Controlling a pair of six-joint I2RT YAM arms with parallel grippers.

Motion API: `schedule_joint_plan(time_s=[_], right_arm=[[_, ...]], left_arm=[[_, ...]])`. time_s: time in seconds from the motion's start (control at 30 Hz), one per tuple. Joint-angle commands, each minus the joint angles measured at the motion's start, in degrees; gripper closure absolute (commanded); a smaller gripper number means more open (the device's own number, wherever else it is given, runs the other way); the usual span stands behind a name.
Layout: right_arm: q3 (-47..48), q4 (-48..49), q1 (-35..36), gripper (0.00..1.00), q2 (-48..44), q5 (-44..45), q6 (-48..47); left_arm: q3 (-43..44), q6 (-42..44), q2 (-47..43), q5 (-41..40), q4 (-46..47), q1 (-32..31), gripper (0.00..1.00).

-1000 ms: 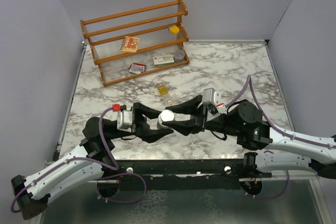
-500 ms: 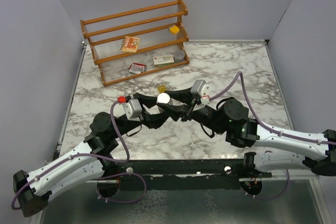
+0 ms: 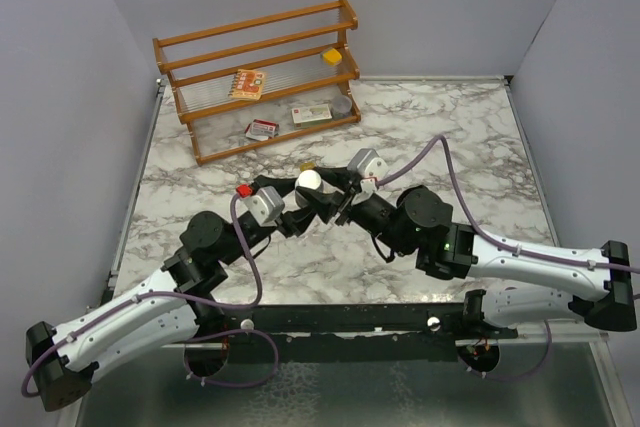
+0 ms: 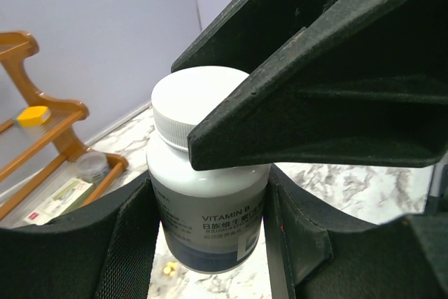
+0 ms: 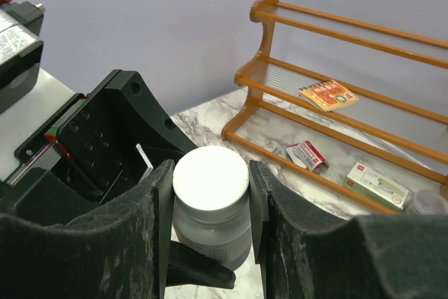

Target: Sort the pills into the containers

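Observation:
A pill bottle with a white cap and grey body labelled "VITAMIN B" hangs well above the marble table, gripped from both sides. My left gripper is shut on its grey body. My right gripper is shut on its white cap. Tiny yellow pills lie on the table beneath the bottle; in the top view only a yellow speck shows behind the grippers. A clear vial is in view on the rack.
A wooden rack stands at the back left of the table. It holds a yellow cube, an orange booklet, two small boxes and a round clear vial.
Both arms have carried the bottle together away from the near edge towards the rack. Both grips are unchanged.

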Motion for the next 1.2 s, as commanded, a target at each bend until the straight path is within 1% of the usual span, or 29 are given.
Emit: schedule_joint_plan(time_s=[0.0,0.1,0.27,0.3,0.37,0.43,0.47,0.5,0.53,0.6,0.7,0.77,0.97,1.07,1.17], right_arm=[[-1.28,-9.83,1.35,0.99,2.27,3.39,-0.95],[-1.26,-9.53,1.35,0.99,2.81,5.43,-1.44],[-0.91,-9.03,1.35,0.98,2.60,6.04,-2.16],[-0.85,-8.93,1.37,0.93,2.41,5.83,-2.20],[-0.48,-8.81,1.35,0.78,2.19,5.51,-2.34],[-0.13,-8.70,1.43,0.69,1.91,5.31,-2.51],[0.06,-8.67,1.60,0.62,1.81,5.50,-2.53],[0.19,-8.56,1.75,0.57,1.59,5.59,-2.71],[0.29,-8.47,1.98,0.55,1.34,5.58,-2.90],[0.46,-8.25,2.28,0.45,0.53,5.78,-3.04],[0.57,-8.22,2.65,0.37,-1.75,5.62,-3.30],[0.58,-8.29,2.85,0.35,-3.51,5.24,-3.31],[0.07,-8.22,2.86,0.34,-8.88,5.60,-3.22],[-0.49,-8.31,2.85,0.34,-12.06,5.34,-3.07],[-1.21,-7.77,2.84,0.39,-15.11,0.44,-1.83]], left_arm=[[5.52,4.29,0.18,-14.60,9.60,1.12,1.00],[5.98,5.42,1.64,-16.37,9.32,1.09,1.00],[5.59,6.10,2.51,-16.89,8.98,1.07,1.00],[5.33,6.06,2.46,-16.79,9.00,1.09,1.00],[4.75,5.90,2.07,-16.40,9.00,1.11,1.00],[4.05,5.82,1.29,-16.32,9.02,1.11,1.00],[3.64,5.74,0.75,-16.40,9.02,1.12,1.00],[3.32,5.83,0.29,-16.48,8.91,1.12,1.00],[3.04,5.73,-0.08,-16.76,8.56,1.12,1.00],[2.88,5.70,-0.58,-17.06,7.16,1.11,1.00],[2.49,5.38,-1.31,-16.94,5.03,1.09,1.00],[2.03,4.83,-1.96,-16.46,3.66,1.09,1.00],[1.35,2.33,-4.47,-14.17,0.56,1.07,1.00],[1.89,0.92,-5.24,-8.48,-1.75,1.11,1.00],[3.46,-0.81,-4.72,-0.08,-4.06,1.11,1.00]])
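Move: Between both grippers, raised high over the table, is the capped pill bottle: its middle is within the left hand's grip and roughly 2 cm above that hand's point, and about 3 cm below the right hand's, which is closed on the cap. From either hand the yellow pill box is some 15 cm ahead, straight in line and about 32 cm down; beyond it the white carton lies roughly 33 cm ahead, also straight in line and about 30 cm down. Carrying the bottle together, both hands ease forward about 2 cm and slightly down, then pause. The right fingers open and let go of the cap, and that hand backs off to the right and up, some 5 cm each way, and a little back. The left keeps its grip, swinging the bottle about 4 cm left and up, turning slightly counter-clockwise. ##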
